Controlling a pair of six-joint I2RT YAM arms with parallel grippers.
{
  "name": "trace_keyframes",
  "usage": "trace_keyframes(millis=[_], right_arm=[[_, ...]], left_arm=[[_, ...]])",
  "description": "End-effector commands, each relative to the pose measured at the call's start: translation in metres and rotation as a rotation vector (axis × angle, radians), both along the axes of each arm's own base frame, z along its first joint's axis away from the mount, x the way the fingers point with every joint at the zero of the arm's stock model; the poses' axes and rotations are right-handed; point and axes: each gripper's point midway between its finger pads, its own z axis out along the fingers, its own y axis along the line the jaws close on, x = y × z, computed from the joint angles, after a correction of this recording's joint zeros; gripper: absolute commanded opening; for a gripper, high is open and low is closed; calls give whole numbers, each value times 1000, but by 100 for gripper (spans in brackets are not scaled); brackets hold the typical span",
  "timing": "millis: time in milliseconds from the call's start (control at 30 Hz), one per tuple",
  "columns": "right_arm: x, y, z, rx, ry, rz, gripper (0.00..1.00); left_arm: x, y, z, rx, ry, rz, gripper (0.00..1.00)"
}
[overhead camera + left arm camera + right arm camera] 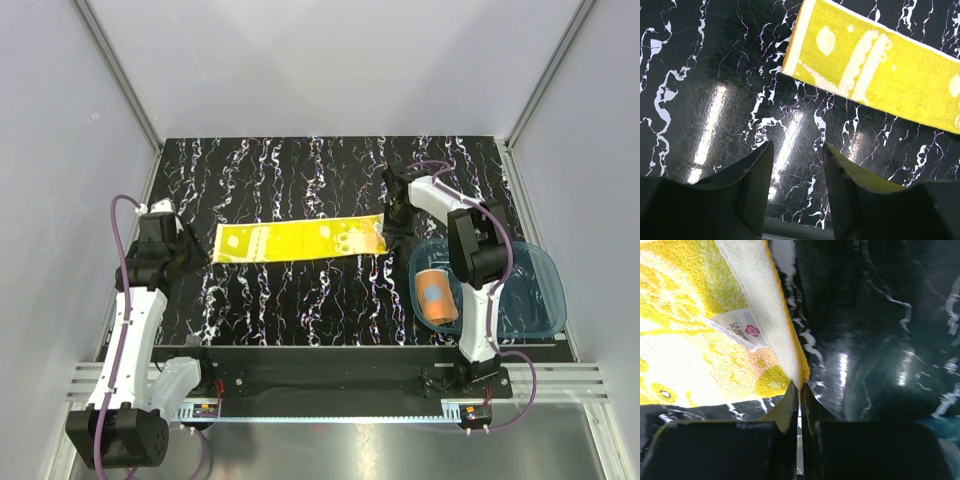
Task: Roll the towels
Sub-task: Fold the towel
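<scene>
The yellow towel point(300, 240) lies flat as a long strip across the middle of the black marbled table. My right gripper point(393, 232) is at its right end. In the right wrist view the jaws point(800, 386) are shut on the near corner of the yellow towel point(700, 340), beside its white label. My left gripper point(188, 250) sits off the strip's left end, open with nothing between its fingers point(797, 145); the towel's left end point(880, 70) lies ahead of it. The orange towel point(437, 293), with pale blue dots, lies rolled up in the tray.
A translucent blue plastic tray point(540, 300) stands at the right near corner of the table, under the right arm's forearm. Grey walls and aluminium frame posts enclose the table. A metal rail runs along the near edge by the arm bases.
</scene>
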Motion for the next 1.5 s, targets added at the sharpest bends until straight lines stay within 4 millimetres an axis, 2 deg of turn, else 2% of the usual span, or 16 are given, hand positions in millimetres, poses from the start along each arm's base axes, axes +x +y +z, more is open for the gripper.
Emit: trace_keyframes(millis=[0, 167, 367, 467, 567, 733, 800, 833, 900, 933, 1033, 1100, 1133, 1200, 1300, 1467], right_arm=[[5, -24, 33, -120, -77, 2, 0], [8, -42, 60, -217, -122, -27, 0], [14, -30, 95, -251, -185, -8, 0], [16, -13, 111, -266, -222, 30, 0], [18, 12, 124, -266, -257, 76, 0], [21, 70, 144, -174, -335, 174, 0], [21, 88, 144, -141, -342, 203, 0], [20, 104, 151, -110, -368, 227, 0], [20, 120, 150, -86, -379, 251, 0], [21, 132, 157, -58, -395, 265, 0], [15, 165, 156, -16, -402, 329, 0], [16, 182, 168, 15, -434, 362, 0], [15, 189, 162, 21, -425, 378, 0], [10, 206, 170, 56, -445, 418, 0], [1, 226, 167, 98, -433, 469, 0], [-9, 256, 176, 190, -462, 541, 0]], left_arm=[[6, -3, 8, -4, -57, -18, 48], [5, -5, 11, -6, -71, -22, 48], [6, -7, 10, -11, -72, -31, 48], [5, -6, 11, -12, -74, -31, 48], [5, -6, 11, -13, -76, -30, 48], [5, -6, 11, -13, -77, -30, 48], [5, -7, 10, -13, -76, -31, 48], [5, -7, 11, -13, -77, -33, 48], [6, -7, 12, -13, -80, -33, 48], [5, -7, 11, -13, -79, -31, 48], [5, -7, 12, -14, -83, -30, 48], [5, -7, 12, -14, -85, -30, 48], [5, -7, 13, -14, -86, -30, 48], [5, -7, 13, -14, -88, -30, 48], [4, -7, 13, -14, -90, -30, 48], [4, -7, 13, -15, -90, -31, 48]])
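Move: The right hand, just above the table, already has the towel's near right corner pinched. The towel's left end, towards which the corner is carried, lies about 54 cm to its left and 1 cm farther out. The rolled orange towel sits some 14 cm back and 15 cm right; the blue tray's middle is 13 cm back and 31 cm right. From the idle left hand, that towel end is roughly 14 cm ahead, 2 cm left and 15 cm below. Still pinching the yellow towel's corner, the right hand drags on about 3 cm to the right, lifts it, then sweeps left over the towel towards its left end, finishing some 23 cm left of and 16 cm above where it began. On the way its fingertips tilt forward about 25 degrees and the hand turns counter-clockwise by about as much; the fingers stay shut. ##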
